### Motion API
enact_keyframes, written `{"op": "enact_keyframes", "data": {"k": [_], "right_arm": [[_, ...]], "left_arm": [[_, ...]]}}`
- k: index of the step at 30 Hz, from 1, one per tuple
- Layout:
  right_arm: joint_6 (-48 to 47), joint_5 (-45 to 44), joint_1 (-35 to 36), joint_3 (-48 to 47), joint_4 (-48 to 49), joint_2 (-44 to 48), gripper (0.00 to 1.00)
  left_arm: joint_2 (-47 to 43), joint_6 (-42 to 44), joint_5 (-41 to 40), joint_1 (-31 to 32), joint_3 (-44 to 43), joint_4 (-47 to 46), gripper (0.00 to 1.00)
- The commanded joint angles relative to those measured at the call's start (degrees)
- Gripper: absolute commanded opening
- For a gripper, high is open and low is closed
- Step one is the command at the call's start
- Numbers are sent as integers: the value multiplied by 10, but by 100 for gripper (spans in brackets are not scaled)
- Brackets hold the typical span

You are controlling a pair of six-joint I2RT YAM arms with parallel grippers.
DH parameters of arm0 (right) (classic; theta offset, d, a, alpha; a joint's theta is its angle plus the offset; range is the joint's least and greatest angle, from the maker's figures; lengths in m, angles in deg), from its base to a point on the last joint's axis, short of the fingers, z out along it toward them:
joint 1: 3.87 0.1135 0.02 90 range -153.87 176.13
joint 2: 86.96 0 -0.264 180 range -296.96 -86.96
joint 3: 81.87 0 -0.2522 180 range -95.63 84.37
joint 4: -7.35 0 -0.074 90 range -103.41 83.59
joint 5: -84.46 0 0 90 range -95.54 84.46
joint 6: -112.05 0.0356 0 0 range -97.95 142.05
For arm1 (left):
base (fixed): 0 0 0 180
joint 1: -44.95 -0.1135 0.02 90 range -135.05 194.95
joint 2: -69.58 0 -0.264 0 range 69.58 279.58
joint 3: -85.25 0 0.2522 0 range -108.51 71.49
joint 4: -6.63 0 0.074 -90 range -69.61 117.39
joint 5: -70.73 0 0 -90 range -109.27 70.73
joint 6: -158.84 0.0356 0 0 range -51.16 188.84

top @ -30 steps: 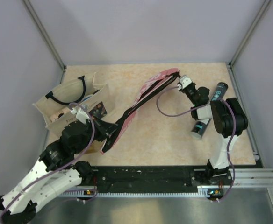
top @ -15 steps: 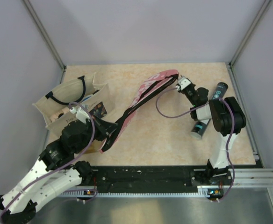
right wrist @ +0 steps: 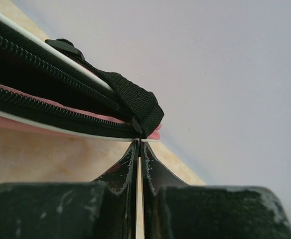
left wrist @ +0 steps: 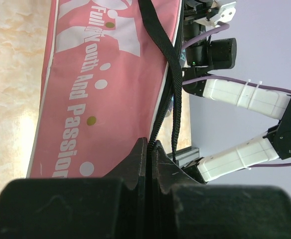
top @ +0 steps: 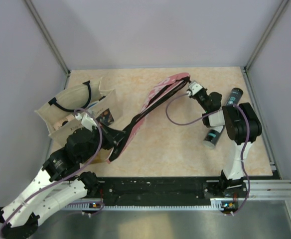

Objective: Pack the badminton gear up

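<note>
The pink racket-shaped cover [top: 155, 97] hangs stretched above the table between both grippers, its black strap [left wrist: 160, 40] running along it. My left gripper [top: 116, 144] holds the narrow handle end; in the left wrist view its jaws [left wrist: 149, 142] are shut on the cover's black edge, beside the white lettering [left wrist: 100, 74]. My right gripper [top: 189, 89] is at the wide head end. In the right wrist view its jaws [right wrist: 139, 143] are shut on the small zipper pull under the zipper [right wrist: 46, 99]. A black tube with teal lettering [top: 233, 97] lies at the right, partly hidden behind the right arm.
A beige tote bag with black handles [top: 68, 107] stands open at the left, close behind the left arm, with a small picture printed on its side. The black base rail [top: 160, 191] runs along the near edge. Grey walls close in three sides.
The right gripper has barely moved at the cover's head and is still shut at the zipper pull. The left arm and the cover's handle end have not moved.
</note>
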Motion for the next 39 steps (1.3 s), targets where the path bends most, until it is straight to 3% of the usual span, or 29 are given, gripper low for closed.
{"op": "enact_keyframes", "data": {"k": [1,9,19,27,39], "right_arm": [[36,52,6,1,47,29,0],[82,109,6,45,54,69,0],[151,100,30,122,128,112,0],[200,33,113,165,94,172,0],[261,-66,316,229,-80,308,0]], "left_arm": [[4,12,-10,-1,-13,-57,0],[11,15,-17,-1,8,-76,0],[21,24,-31,-1,20,-91,0],[38,51,-55,-1,47,-108,0],[110,78,-57,0,107,-183,0]]}}
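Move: The right fingers already pinch the zipper pull at the far end of the pink racket cover. The zipper's near end, shut in the left fingers, lies about 33 cm back, 33 cm left and 10 cm higher; the black tube lies some 17 cm back, 24 cm right and 15 cm below. From the left hand the pull is about 33 cm ahead, 33 cm right and 10 cm lower, while the canvas bag stands roughly 17 cm ahead, 28 cm left and 17 cm below. Back and to the left, slowly at first and then faster, the right hand draws the pinched pull some 25 cm along the zipper towards the left hand, dipping slightly before rising again and turning about 25 degrees counter-clockwise. The left hand keeps hold of the near end and sinks about 7 cm, easing forward. ##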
